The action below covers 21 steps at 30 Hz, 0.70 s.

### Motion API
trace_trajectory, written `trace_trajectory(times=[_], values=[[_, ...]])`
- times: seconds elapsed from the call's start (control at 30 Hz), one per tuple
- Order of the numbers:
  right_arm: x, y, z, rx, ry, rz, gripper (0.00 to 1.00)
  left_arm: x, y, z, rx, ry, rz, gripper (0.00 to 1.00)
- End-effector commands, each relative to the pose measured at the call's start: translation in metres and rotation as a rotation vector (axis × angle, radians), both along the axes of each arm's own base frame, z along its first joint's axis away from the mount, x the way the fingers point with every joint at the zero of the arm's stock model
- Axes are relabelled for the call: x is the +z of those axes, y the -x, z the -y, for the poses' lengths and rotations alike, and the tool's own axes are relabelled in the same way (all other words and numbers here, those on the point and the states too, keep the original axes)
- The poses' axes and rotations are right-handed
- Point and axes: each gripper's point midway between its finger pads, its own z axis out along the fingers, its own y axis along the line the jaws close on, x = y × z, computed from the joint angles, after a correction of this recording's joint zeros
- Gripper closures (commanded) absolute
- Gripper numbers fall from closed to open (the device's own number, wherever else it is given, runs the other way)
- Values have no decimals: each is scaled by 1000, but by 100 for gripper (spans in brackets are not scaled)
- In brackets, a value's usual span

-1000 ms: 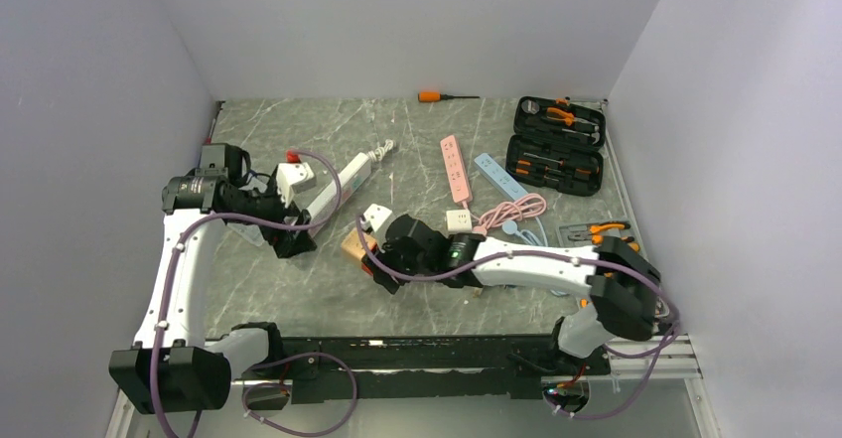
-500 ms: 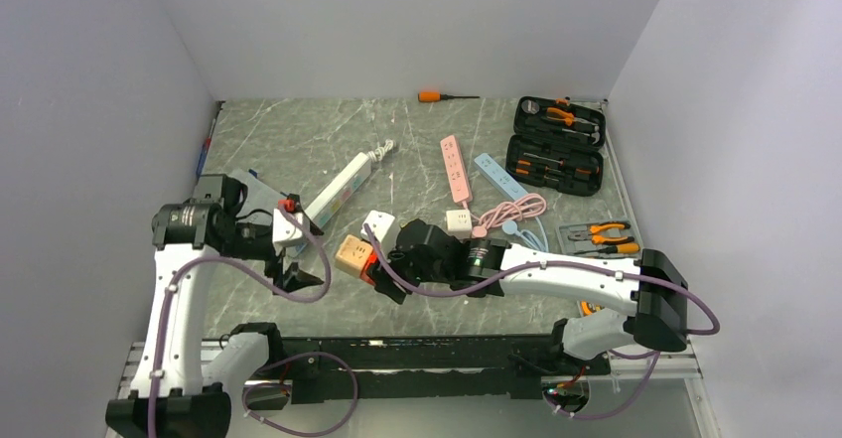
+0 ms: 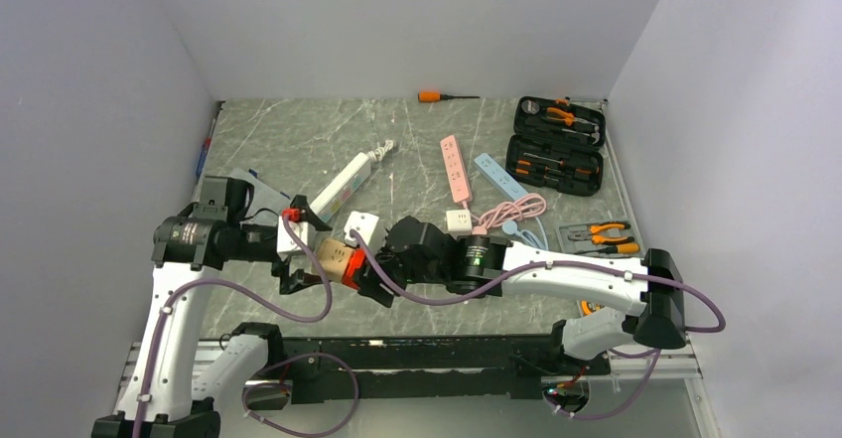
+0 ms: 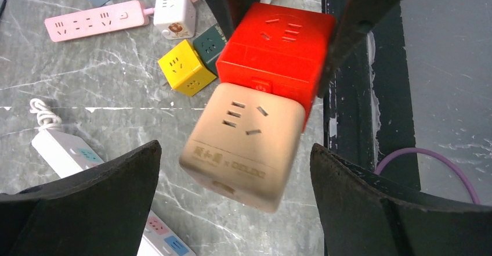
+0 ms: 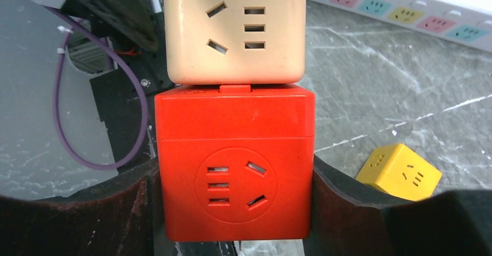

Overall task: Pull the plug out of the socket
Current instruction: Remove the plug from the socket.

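A beige cube plug (image 4: 243, 143) is joined to a red cube socket (image 4: 275, 50), and the pair hangs above the table. My right gripper (image 5: 235, 166) is shut on the red cube socket (image 5: 235, 175), with a pad against each side. The beige cube plug (image 5: 235, 29) sticks out beyond those fingers. My left gripper (image 4: 235, 151) is open, its fingers to either side of the beige cube's near end and touching neither face. In the top view the pair (image 3: 343, 259) sits between the left gripper (image 3: 301, 247) and the right gripper (image 3: 369, 271).
A yellow cube (image 4: 185, 67), a dark green cube (image 4: 210, 44) and a white cube (image 4: 173, 15) lie on the marble below. A long white power strip (image 3: 343, 185), a pink strip (image 3: 455, 168), a blue strip (image 3: 499, 175), a tool case (image 3: 558, 145) and a screwdriver (image 3: 437, 96) lie farther back.
My right arm has carried the joined cubes leftward and off the table. My left gripper has swung from the long white strip toward the front and now faces the beige cube.
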Motion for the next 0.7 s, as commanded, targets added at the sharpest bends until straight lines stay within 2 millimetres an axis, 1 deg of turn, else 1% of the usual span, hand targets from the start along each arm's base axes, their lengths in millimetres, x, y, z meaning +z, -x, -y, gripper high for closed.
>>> trace_trajectory(times=[0.0,0.07,0.13,0.17,0.27,0.43,0.53,0.6,0.63,0.67], values=[[54,4,-21,47,-128,70,100,11,-1,7,-20,51,11,1],[59,4,-23,44,-139,76,100,5,11,7,-65,46,-10,1],[65,4,-24,42,-157,84,100,-3,25,8,-101,47,-68,1],[67,3,-25,41,-166,86,100,-5,29,9,-113,56,-89,1],[71,5,-28,50,-194,84,100,-6,33,13,-116,91,-137,1],[64,9,-38,58,-200,68,100,3,33,16,-135,114,-102,2],[63,9,-40,55,-211,67,100,2,31,16,-130,101,-119,12],[64,10,-41,54,-225,66,100,0,29,16,-123,92,-142,23],[65,10,-41,55,-229,67,100,-2,29,15,-121,89,-157,30],[65,10,-40,57,-229,70,100,-3,30,15,-122,87,-165,44]])
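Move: The tan cube, joined to the red cube in the right fingers, is the left hand's aim: about 4 cm right, 1 cm back and 3 cm below it. The red cube is some 8 cm right and 2 cm back of the left hand, and level with it. The white power strip lies 12 cm ahead, 3 right, the yellow cube 4 ahead, 18 right, both about 23 below. From the right hand the tan cube is 4 cm left, 1 ahead, 2 below. The left fingers come astride the tan cube and, late on, close about a quarter of their range to its sides. To get there the left hand goes back about 2.5 cm and a little down and right, tipping some 10 degrees. The right hand, keeping its grip on the red cube, rises nearly 2 cm, then carries the pair left and slightly back between the left fingers. ##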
